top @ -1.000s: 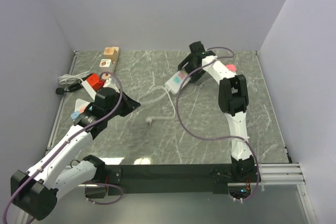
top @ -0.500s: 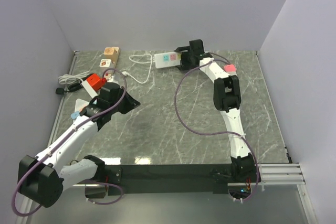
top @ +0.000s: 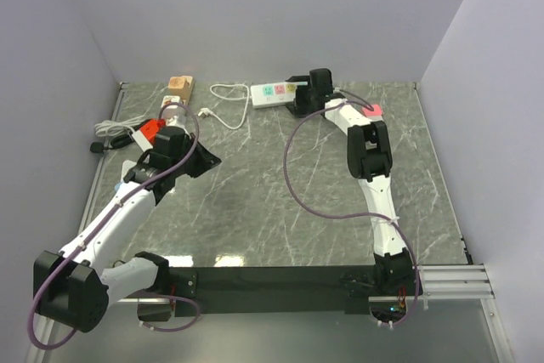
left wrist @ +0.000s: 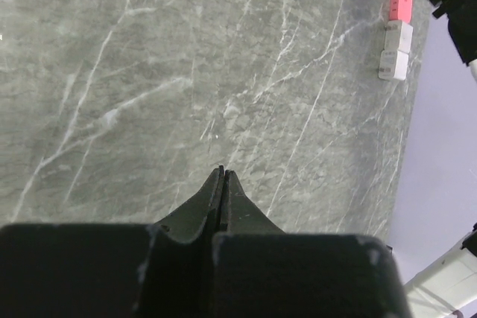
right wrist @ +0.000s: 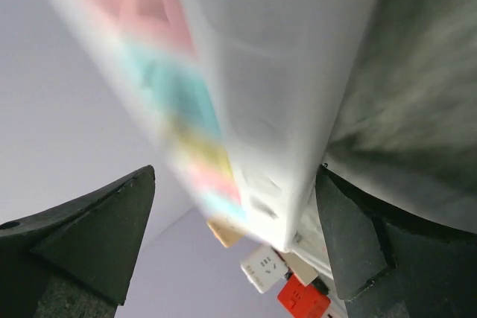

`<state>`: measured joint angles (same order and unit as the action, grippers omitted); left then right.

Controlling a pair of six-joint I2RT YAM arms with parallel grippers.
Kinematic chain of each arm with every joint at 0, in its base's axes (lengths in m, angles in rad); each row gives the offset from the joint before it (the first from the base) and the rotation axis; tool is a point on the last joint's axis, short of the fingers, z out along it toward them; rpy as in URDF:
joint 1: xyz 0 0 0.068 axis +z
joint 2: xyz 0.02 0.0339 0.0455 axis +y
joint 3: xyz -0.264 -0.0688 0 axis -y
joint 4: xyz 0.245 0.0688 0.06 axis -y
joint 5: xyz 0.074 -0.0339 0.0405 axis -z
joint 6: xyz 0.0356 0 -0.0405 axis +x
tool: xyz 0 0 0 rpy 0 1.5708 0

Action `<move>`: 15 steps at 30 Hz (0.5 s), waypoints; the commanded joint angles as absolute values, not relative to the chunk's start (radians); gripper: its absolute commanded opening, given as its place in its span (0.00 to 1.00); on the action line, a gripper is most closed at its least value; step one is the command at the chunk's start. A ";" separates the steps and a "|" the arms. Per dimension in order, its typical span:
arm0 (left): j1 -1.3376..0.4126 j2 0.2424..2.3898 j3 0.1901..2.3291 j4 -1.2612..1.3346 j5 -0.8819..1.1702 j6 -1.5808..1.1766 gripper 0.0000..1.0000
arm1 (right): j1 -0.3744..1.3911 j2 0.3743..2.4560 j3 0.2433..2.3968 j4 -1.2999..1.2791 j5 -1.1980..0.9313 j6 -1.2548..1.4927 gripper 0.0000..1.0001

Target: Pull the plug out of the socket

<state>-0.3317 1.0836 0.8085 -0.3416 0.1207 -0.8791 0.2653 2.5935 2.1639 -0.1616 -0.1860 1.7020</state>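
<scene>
The plug [top: 135, 137], a small white piece, lies loose to the right of a red socket block [top: 152, 129] at the table's left side. That red block [right wrist: 302, 299] also shows small in the right wrist view. My left gripper [top: 204, 161] hovers to the right of the block, off the plug, and its fingers [left wrist: 222, 172] are shut on nothing over bare marble. My right gripper [top: 296, 96] is at the back wall. It stands open [right wrist: 235, 176] around a blurred white power strip [right wrist: 268, 87], with a gap at the left finger [right wrist: 97, 236].
The white power strip [top: 272, 93] lies along the back wall, and its white cord [top: 225, 104] loops to the left. A wooden socket block [top: 178, 84], a coiled cord bundle [top: 111, 129] and a black end piece [top: 96, 147] lie at the left. Pink and white adapters [left wrist: 395, 35] sit by the right arm.
The right gripper has carried the white power strip from mid-table to the back wall, and its jaws have widened. The left gripper has drawn slightly back and left, still shut.
</scene>
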 commanded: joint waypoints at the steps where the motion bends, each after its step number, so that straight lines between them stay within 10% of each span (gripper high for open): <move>1: -0.304 1.052 0.835 -0.314 0.164 -0.844 0.01 | 0.245 2.468 2.094 -0.019 -0.189 1.688 0.95; 15: -0.140 1.012 0.860 -0.360 0.135 -0.833 0.05 | 0.255 2.202 1.716 0.472 -0.484 1.506 0.97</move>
<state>-0.2031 1.0103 0.8101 -0.3466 0.1593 -0.8532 0.2417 2.4180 1.8427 0.2996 -0.3504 1.6375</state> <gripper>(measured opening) 0.039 0.971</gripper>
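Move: The white socket strip sits between the right gripper's open fingers, its middle about 3 cm to the left, level fore and aft, and 3 cm below. The plug on its cable's end lies some 29 cm left and 6 cm back of this hand; the loose pink plug is about 25 cm right and 6 cm back. From the left gripper, the socket is some 35 cm ahead, 16 cm right and 15 cm below. Let the right gripper, already wide open around the socket's right-hand part, dip about 1 cm, then lift it quickly clear to end some 7 cm higher, drawing back a little last and tipping the fingers up by nearly 20 degrees. Keep the fingers open. Meanwhile ease the shut left gripper left and up, away from the socket, about 4 cm. ##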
